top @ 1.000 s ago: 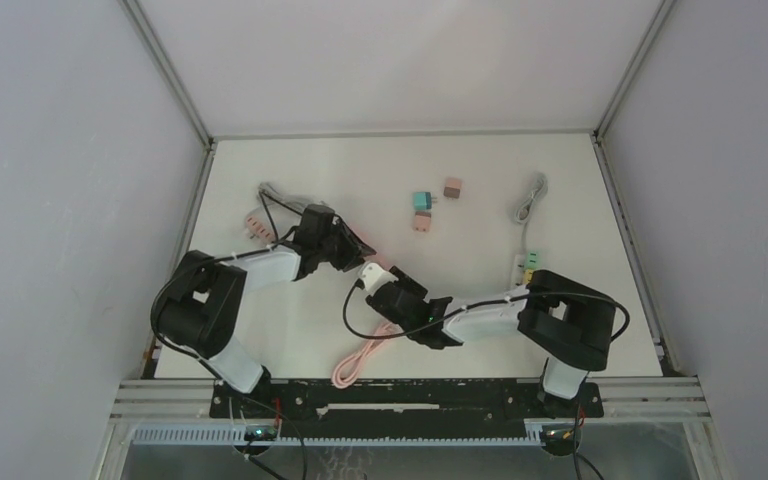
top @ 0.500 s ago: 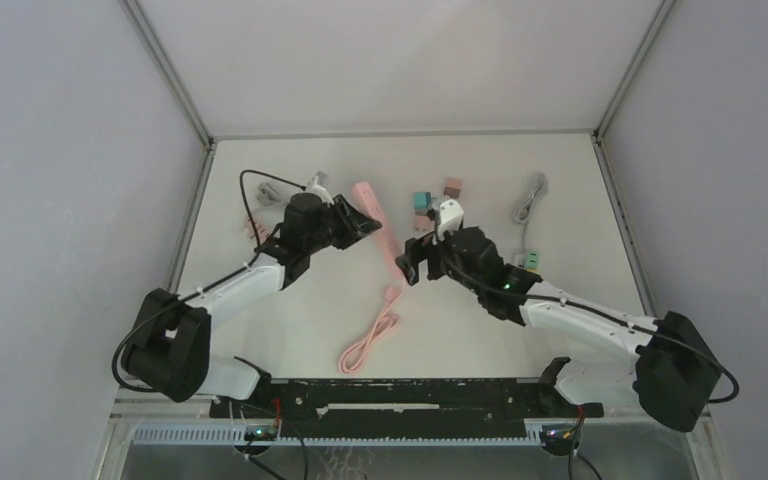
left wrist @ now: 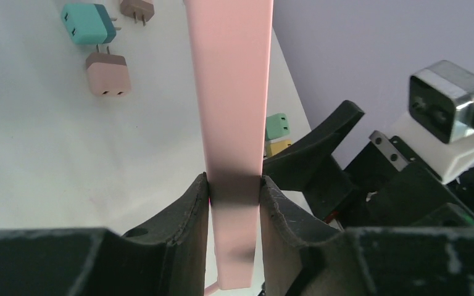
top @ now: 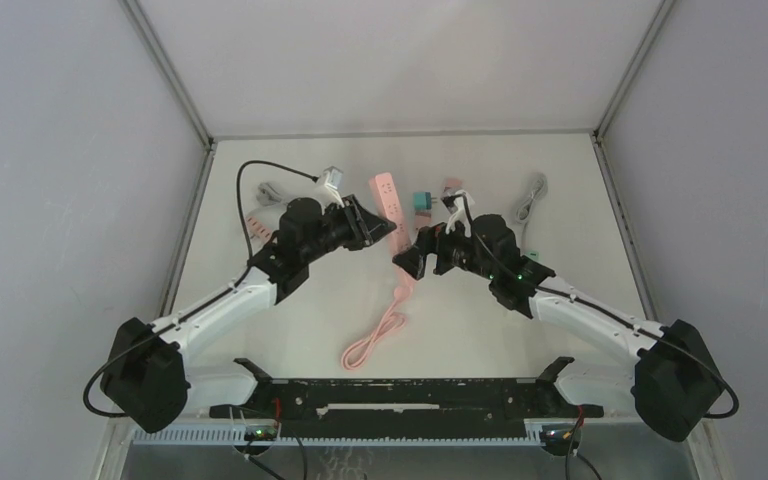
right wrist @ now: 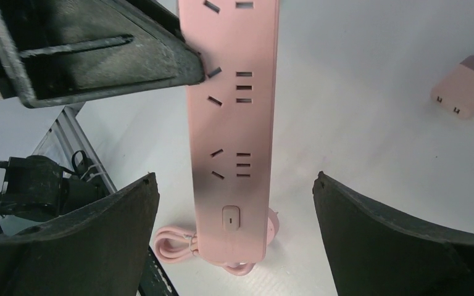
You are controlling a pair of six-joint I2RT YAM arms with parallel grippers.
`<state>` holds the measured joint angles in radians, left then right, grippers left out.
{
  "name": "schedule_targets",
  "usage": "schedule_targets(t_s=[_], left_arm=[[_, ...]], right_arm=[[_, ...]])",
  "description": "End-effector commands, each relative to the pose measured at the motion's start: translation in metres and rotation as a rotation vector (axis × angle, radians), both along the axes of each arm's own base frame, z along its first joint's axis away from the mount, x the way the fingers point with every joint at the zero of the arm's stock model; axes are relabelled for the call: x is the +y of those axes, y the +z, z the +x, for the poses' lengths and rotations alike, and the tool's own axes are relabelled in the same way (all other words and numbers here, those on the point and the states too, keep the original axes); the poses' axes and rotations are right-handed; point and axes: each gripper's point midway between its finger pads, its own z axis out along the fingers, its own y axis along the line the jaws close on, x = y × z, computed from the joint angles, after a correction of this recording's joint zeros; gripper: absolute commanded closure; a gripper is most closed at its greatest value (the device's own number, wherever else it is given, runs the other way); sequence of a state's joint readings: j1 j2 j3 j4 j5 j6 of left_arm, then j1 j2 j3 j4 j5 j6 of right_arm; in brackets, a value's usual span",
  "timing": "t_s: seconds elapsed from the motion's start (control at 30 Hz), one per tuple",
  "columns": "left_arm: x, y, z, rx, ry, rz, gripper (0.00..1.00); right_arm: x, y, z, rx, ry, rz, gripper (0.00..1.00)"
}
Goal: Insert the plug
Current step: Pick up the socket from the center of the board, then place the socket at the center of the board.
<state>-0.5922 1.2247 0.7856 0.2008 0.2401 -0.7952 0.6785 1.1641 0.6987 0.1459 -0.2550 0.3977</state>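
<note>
My left gripper [top: 378, 228] is shut on a pink power strip [top: 387, 195], its fingers [left wrist: 188, 206] pinching the strip [left wrist: 231, 92] by the long sides. The right gripper [top: 409, 262] is open at the strip's switch end. In the right wrist view the strip [right wrist: 231, 123] lies face up between the wide-spread jaws [right wrist: 234, 177], touching neither finger. Loose plugs lie beyond the strip: a teal one [top: 421, 202], a brown one [top: 452, 186] and a pink one [left wrist: 106, 73]. Neither gripper holds a plug.
The strip's pink cord [top: 375, 335] coils toward the near edge. A grey cable [top: 532, 198] lies at the back right, and a green plug [left wrist: 277, 125] sits beside the right arm. A small pink part [top: 256, 222] and a light cable [top: 270, 190] lie at the far left.
Both arms have risen over the table's middle. The left gripper lifted the strip up from the table. The right jaws have spread wide at its switch end.
</note>
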Motion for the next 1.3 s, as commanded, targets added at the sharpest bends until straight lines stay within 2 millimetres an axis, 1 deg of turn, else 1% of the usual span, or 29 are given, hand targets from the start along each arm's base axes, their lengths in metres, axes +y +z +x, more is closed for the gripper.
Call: schedule_targets(t_s=[0.0,0.07,0.23,0.33,0.4,0.43,0.5,0.57,0.63,0.67,0.7,0.73,0.77,0.83,0.9,0.97,1.03,1.1,1.13,1.27], left_arm=[[-0.008,0.078,-0.002,-0.197,-0.021,-0.129,1.0],[-0.009,0.072,-0.003,-0.175,-0.011,-0.148,1.0],[-0.012,0.051,-0.005,-0.123,-0.004,-0.182,1.0],[-0.009,0.036,-0.006,-0.102,0.01,-0.163,1.0],[-0.004,0.023,-0.007,-0.087,0.03,-0.144,0.99],[0.0,0.016,-0.008,-0.082,0.045,-0.126,0.97],[0.012,0.001,-0.009,-0.066,0.093,-0.075,0.92],[0.031,-0.015,-0.013,-0.05,0.161,-0.02,0.86],[0.051,-0.022,-0.02,-0.059,0.222,0.018,0.81],[0.062,-0.025,-0.023,-0.063,0.255,0.039,0.76],[0.075,-0.028,-0.025,-0.073,0.299,0.071,0.68],[0.086,-0.03,-0.028,-0.079,0.33,0.097,0.58],[0.096,-0.029,-0.031,-0.089,0.359,0.122,0.52],[0.118,-0.028,-0.036,-0.104,0.426,0.167,0.44],[0.137,-0.026,-0.042,-0.116,0.485,0.197,0.38],[0.153,-0.026,-0.046,-0.115,0.542,0.219,0.34],[0.163,-0.03,-0.05,-0.098,0.579,0.241,0.33],[0.165,-0.037,-0.051,-0.077,0.581,0.256,0.32],[0.162,-0.043,-0.052,-0.063,0.57,0.259,0.32],[0.144,-0.062,-0.051,-0.013,0.501,0.246,0.32]], right_arm=[[0.012,0.019,0.003,-0.031,0.03,0.033,0.0],[0.017,0.015,0.002,-0.028,0.042,0.01,0.0],[0.023,-0.006,0.0,-0.018,0.045,-0.081,0.18],[0.024,-0.013,-0.001,-0.016,0.049,-0.11,0.33],[0.024,-0.017,-0.002,-0.017,0.051,-0.142,0.44],[0.027,-0.017,-0.003,-0.023,0.057,-0.155,0.52],[0.032,-0.017,-0.007,-0.03,0.077,-0.183,0.64],[0.041,-0.014,-0.011,-0.043,0.097,-0.203,0.75],[0.054,-0.01,-0.017,-0.054,0.127,-0.203,0.85],[0.062,-0.007,-0.02,-0.061,0.144,-0.198,0.89],[0.071,-0.003,-0.026,-0.068,0.168,-0.192,0.92],[0.079,0.0,-0.029,-0.074,0.183,-0.187,0.93],[0.087,0.004,-0.032,-0.08,0.2,-0.181,0.95],[0.101,0.009,-0.037,-0.081,0.23,-0.172,0.97],[0.109,0.007,-0.037,-0.065,0.229,-0.181,0.98],[0.109,-0.007,-0.032,-0.024,0.211,-0.22,0.98],[0.101,-0.029,-0.025,0.033,0.174,-0.283,0.98],[0.088,-0.05,-0.022,0.085,0.132,-0.35,0.99],[0.08,-0.06,-0.02,0.099,0.106,-0.388,0.99],[0.052,-0.094,-0.016,0.147,0.032,-0.486,0.99]])
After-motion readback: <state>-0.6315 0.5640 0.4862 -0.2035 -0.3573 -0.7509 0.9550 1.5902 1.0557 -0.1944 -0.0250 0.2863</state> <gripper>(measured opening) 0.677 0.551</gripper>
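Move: My left hand already holds the pink socket off the table, its middle only some 2 cm ahead of and 2 cm above my left pads. From my open right hand that middle is about 5 cm ahead, 4 cm left and 4 cm up; the free lower end slants down just left of my fingers. On the table some 18 cm below my right hand, the loose pink plug is roughly 26 cm ahead and 3 cm right, the pink cable coil 6 cm back and 7 cm left. I take the socket over in my right hand: it sinks about 4 cm, edging left, and its fingers shut on the socket's lower end while my left hand keeps hold. Once it is gripped I open my left fingers and draw that hand some 15 cm left and a little back, clear of the socket. My right hand carries the socket left and back, then comes slightly right and forward again while sinking, fingers tipping down about 25 degrees, to end 8 cm lower. ##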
